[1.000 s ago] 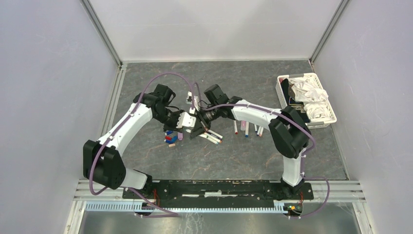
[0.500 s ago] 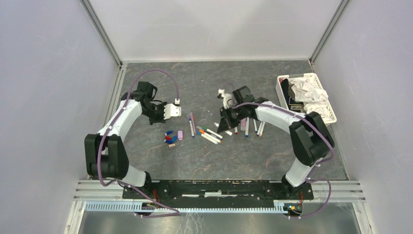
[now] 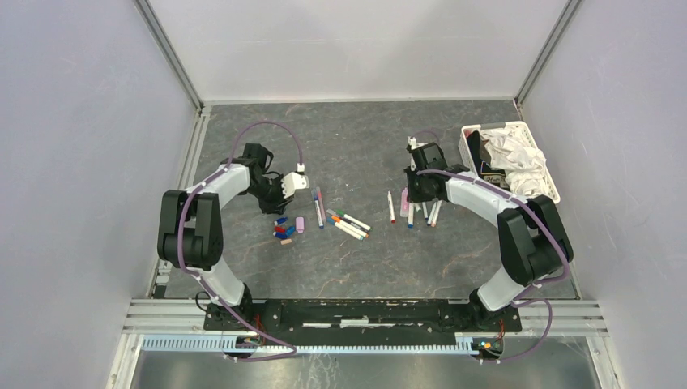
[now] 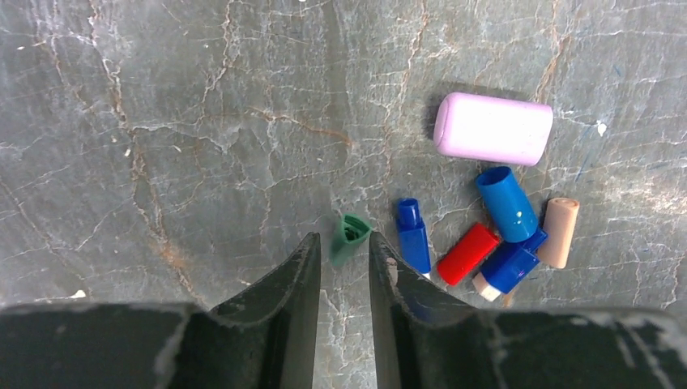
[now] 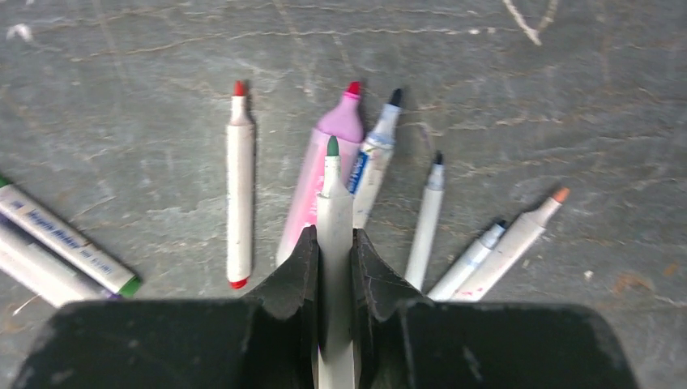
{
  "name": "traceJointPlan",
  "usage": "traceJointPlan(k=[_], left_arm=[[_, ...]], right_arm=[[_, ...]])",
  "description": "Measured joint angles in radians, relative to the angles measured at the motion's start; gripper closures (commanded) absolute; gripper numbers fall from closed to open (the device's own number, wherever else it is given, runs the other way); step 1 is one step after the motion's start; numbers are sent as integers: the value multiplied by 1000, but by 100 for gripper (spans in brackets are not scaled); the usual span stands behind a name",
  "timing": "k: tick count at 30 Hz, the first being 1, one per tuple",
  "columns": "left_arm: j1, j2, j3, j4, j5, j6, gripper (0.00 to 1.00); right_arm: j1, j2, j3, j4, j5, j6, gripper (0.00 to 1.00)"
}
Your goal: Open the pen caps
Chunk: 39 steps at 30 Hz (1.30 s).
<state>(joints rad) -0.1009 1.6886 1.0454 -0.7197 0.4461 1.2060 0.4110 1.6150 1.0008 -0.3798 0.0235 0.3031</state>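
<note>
Loose pen caps [image 3: 285,229] lie in a small pile left of centre: a fat pink one [image 4: 492,128], blue ones [image 4: 506,203], a red one [image 4: 468,253] and a peach one [image 4: 559,232]. My left gripper [image 3: 285,186] hovers just above them. In the left wrist view its jaws [image 4: 344,237] stand slightly apart, with a green cap [image 4: 350,235] loose at their tips. My right gripper [image 3: 415,193] is shut [image 5: 333,233] on a white pen with a bare green tip [image 5: 334,203], held over a row of uncapped pens [image 5: 240,186] on the table.
More uncapped pens [image 3: 340,220] lie between the two arms. A white basket [image 3: 552,185] full of white cloth stands at the right, close behind the right arm. Grey walls enclose the dark stone-patterned table.
The grippers, together at the centre a second ago, have drawn apart. The left went to the cap pile and opened, letting the green cap go. The right carried the pen to the right-hand row.
</note>
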Motion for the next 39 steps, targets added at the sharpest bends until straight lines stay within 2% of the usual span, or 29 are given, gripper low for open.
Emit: traceJointPlan(k=[7, 12, 19, 20, 21, 25, 26, 27, 28, 32, 39], left_arm=[[-6, 4, -5, 3, 11, -21, 58], [-6, 4, 22, -41, 43, -48, 51], [-6, 0, 224, -145, 96, -139, 42], [-6, -4, 264, -158, 103, -161, 28], [-6, -12, 293, -166, 108, -176, 20], [-5, -65, 383, -195, 111, -244, 16], [-5, -77, 397, -200, 111, -259, 13], [-5, -90, 412, -205, 110, -275, 2], [-5, -103, 424, -209, 109, -292, 0], [-1, -145, 466, -216, 105, -359, 0], [0, -177, 483, -231, 105, -420, 0]], right_arm=[[0, 2, -6, 5, 117, 7, 91], [0, 6, -15, 13, 144, 6, 76], [0, 22, -20, 15, 143, 5, 69], [0, 22, -20, 16, 143, 5, 69], [0, 22, -20, 17, 143, 5, 69], [1, 19, -20, 16, 140, 6, 67], [4, 16, -20, 16, 140, 6, 66], [8, 11, -20, 16, 140, 6, 65], [13, 5, -20, 17, 141, 6, 65], [90, -19, -14, 26, 136, -13, 64], [335, 47, 79, 66, 67, -100, 63]])
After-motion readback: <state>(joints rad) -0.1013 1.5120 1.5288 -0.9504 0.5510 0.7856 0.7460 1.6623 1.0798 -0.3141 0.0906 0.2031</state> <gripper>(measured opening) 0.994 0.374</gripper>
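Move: The right hand holds the green-tipped pen; its gap in the row lies about 3 cm right, 1 cm ahead and 2 cm below. Also below it, 1 cm ahead, are the pink highlighter (straight ahead), red-tipped pen 4 cm left and thin blue pen 4 cm right; the green-capped pen is 12 cm left, 4 cm back. The left hand's green cap is 1 cm beneath it, with the blue cap 2 cm back, 1 cm right and the pink cap 4 cm back, 5 cm right. Shift the right gripper about 2.5 cm right, easing down 1 cm, open partway to let go of the green-tipped pen beside the blue ones, then sweep some 14 cm left, drawing back and rising slightly, to the green-capped pen, turning counter-clockwise. Open the left gripper wide, leave the green cap and lift 20 cm, drifting forward and slightly right. ##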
